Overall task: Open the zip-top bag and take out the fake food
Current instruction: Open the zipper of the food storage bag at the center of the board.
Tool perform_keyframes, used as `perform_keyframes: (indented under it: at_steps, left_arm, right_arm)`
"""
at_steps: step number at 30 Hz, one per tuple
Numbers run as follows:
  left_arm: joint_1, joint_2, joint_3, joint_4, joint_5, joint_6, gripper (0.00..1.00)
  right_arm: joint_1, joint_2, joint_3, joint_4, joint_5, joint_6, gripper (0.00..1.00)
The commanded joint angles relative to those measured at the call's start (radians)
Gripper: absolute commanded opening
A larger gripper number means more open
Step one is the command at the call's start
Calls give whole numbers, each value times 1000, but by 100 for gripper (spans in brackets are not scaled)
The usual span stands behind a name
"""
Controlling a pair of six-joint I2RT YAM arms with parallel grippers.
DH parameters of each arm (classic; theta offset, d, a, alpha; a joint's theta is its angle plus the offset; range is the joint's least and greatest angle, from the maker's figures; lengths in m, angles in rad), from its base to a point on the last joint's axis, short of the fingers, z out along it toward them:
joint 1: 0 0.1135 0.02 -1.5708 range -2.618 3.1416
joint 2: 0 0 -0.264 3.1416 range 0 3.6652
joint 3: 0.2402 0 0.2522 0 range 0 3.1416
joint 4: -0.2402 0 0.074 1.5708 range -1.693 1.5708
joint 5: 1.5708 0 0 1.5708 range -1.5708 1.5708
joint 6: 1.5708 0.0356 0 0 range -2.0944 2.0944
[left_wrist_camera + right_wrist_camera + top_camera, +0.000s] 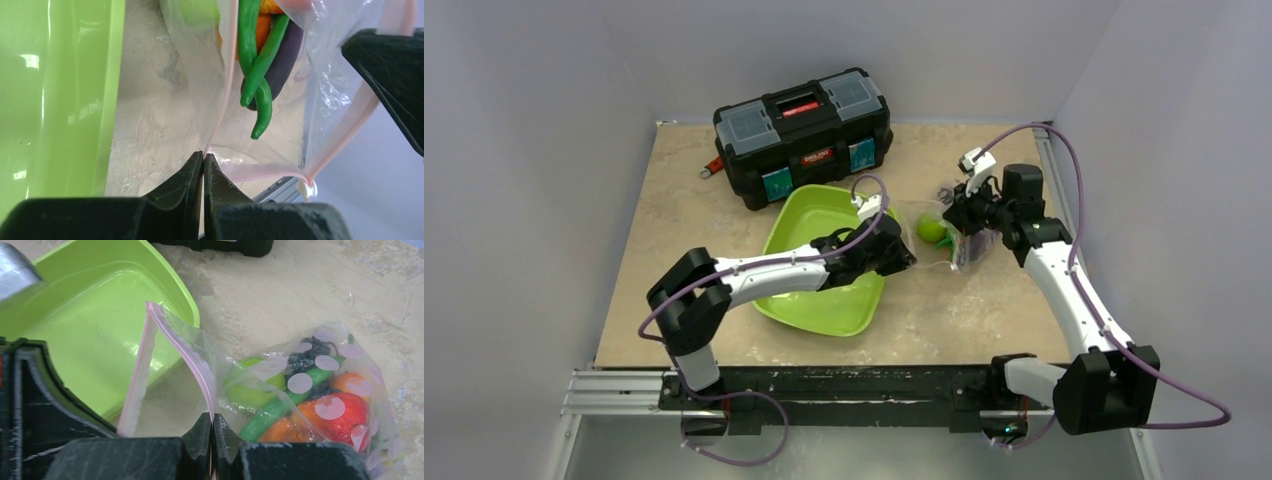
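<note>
The zip-top bag [949, 243] lies right of the green tray, its mouth parted. In the left wrist view my left gripper [203, 156] is shut on one pink zip strip [226, 95] of the bag. In the right wrist view my right gripper [213, 417] is shut on the opposite pink strip [202, 365]. The two strips stand apart with a gap between them. Inside the bag lies the fake food: green bean pods [257, 75], a purple eggplant [289, 57], a lime [250, 390], dark berries [305, 357] and a red fruit [342, 422].
The lime-green tray [814, 215] sits under my left arm, just left of the bag. A black toolbox [804, 135] stands at the back of the table. Grey walls close in the table at the left, back and right.
</note>
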Motion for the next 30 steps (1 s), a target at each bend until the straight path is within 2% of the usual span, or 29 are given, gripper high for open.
perform_keyframes:
  at_steps: [1,11,16,19,23,27,30]
  left_arm:
    - [-2,-122,-87,111,21,-29,3]
    - [-2,-182,-218,95,61,-137,10]
    - [-2,-234,-254,94,50,-114,13]
    - [-2,-267,-282,94,53,-91,19]
    - [-2,-343,-354,136,62,-44,33]
    - [-2,-445,-453,295,128,135,45]
    - [-1,-528,-527,363,146,241,61]
  right_arm:
    - [-2,-22,-28,55,10,-42,0]
    - [0,-58,-52,46,-101,-103,0]
    - [2,-81,-43,28,-188,-134,0]
    - [3,-83,-32,12,-250,-150,0]
    - [15,-77,-28,-10,-328,-172,0]
    - [20,-81,-46,-17,-351,-189,0]
    - [22,-83,-61,-22,-381,-206,0]
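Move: Both hands still pinch the bag's pink zip rim: the left fingers on the near-left side, the right fingers on the far side. From the left hand, the green apple inside lies about 9 cm ahead, 5 cm right and 9 cm lower; the green peppers are some 6 cm ahead and 8 cm right, and the green tray's middle is about 17 cm left and 3 cm ahead. The apple is roughly 3 cm ahead of the right hand, 2 cm left and 16 cm below. The left hand draws back and to its left about 9 cm, from the bag mouth towards the green tray, bobbing up, down and up again to end some 2 cm higher, while its fingers spread to half open and let go of the zip rim. The right hand keeps its shut pinch on the far side of the rim, dips a little, then swings back and left about 5 cm and a little up while turning some 20 degrees counter-clockwise. ##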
